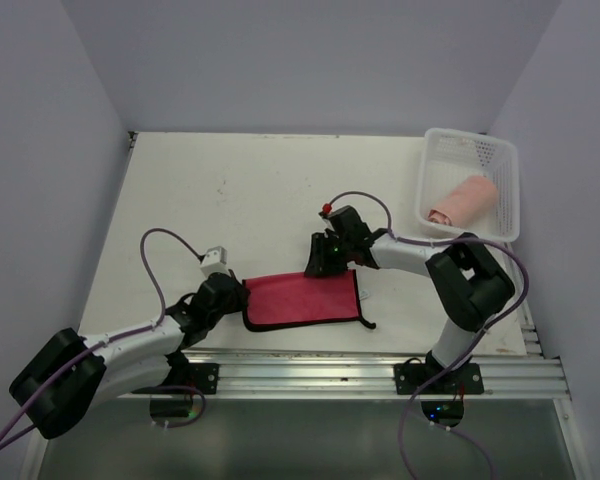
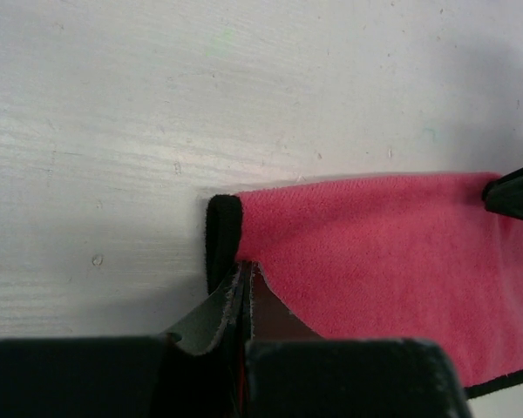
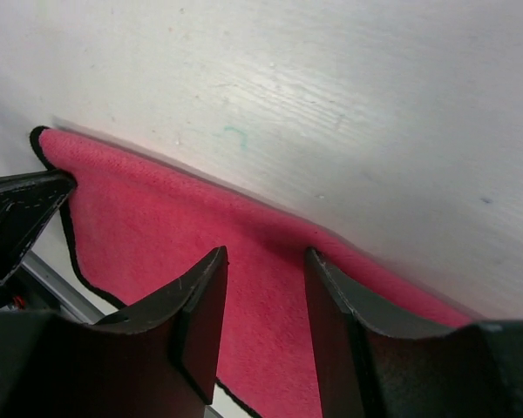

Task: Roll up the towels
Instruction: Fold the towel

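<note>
The red-faced cloth with dark trim [image 1: 302,298] lies flat near the table's front edge. My left gripper [image 1: 242,302] is shut on its left edge. In the left wrist view the closed fingertips [image 2: 244,272] pinch the cloth [image 2: 375,252] just beside its dark corner trim. My right gripper [image 1: 325,262] stands open over the far edge. In the right wrist view its two fingers [image 3: 205,287] are apart above the red cloth [image 3: 139,209], gripping nothing. The salmon-pink towel [image 1: 465,200] lies rolled in the white basket [image 1: 507,190].
The basket stands at the back right of the white table [image 1: 240,190]. A dark cord [image 1: 366,320] trails from the cloth's right corner. A metal rail [image 1: 380,372] runs along the front edge. Lilac walls close in the sides and back.
</note>
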Controlling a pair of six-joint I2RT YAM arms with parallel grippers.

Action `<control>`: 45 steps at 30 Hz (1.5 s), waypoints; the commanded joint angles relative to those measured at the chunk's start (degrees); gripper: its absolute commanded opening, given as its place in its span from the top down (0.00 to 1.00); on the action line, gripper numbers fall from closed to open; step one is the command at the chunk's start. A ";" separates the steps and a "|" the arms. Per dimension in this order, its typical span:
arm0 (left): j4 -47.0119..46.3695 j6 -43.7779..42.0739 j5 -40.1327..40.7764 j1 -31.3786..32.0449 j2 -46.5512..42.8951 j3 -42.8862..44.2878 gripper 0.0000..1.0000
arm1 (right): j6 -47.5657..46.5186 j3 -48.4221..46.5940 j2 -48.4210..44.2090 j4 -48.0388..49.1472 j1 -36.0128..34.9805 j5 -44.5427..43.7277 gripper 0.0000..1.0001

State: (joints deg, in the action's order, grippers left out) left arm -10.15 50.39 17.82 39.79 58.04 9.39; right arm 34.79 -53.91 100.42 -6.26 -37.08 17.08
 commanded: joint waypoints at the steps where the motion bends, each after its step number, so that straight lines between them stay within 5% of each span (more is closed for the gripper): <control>1: 2.95 -0.12 2.74 0.11 1.19 0.81 1.00 | -2.88 1.52 -4.26 -1.30 2.27 -0.30 0.54; 27: 0.75 -2.40 2.04 0.02 -0.20 1.95 1.00 | -8.68 5.49 -12.87 -6.39 9.22 2.17 0.50; 36: 0.48 -9.16 -0.77 0.11 -3.02 6.08 1.00 | -10.88 8.38 -27.20 -14.91 9.22 -4.24 0.52; 45: 8.65 -5.40 2.21 0.11 -9.61 5.29 0.97 | -9.65 14.80 -33.01 -21.51 9.31 -14.88 0.53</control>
State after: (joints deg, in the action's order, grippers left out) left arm -5.26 43.81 17.34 39.79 50.22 13.72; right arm 25.43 -39.68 69.19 -24.56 -28.05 6.81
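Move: The right hand stands half open at the towel's far edge. The towel's far right corner is about 10 cm to its right, level fore and aft. The white tag on the right edge is some 12 cm to its right and 6 cm back, and the black loop 14 cm right and 14 cm back, all a centimetre or two lower. The shut left fingertips are on the towel's far left corner area, with that corner about 2 cm ahead and 1 cm left. Slide the half-open right fingers some 7 cm rightward along the towel's far edge while the shut left fingertips keep pinning the left end. Then lift the right hand about 8 cm, carry it right and back past the far right corner, and sink it again over the right edge by the tag. Meanwhile raise the left gripper nearly 5 cm off the towel, still shut. ##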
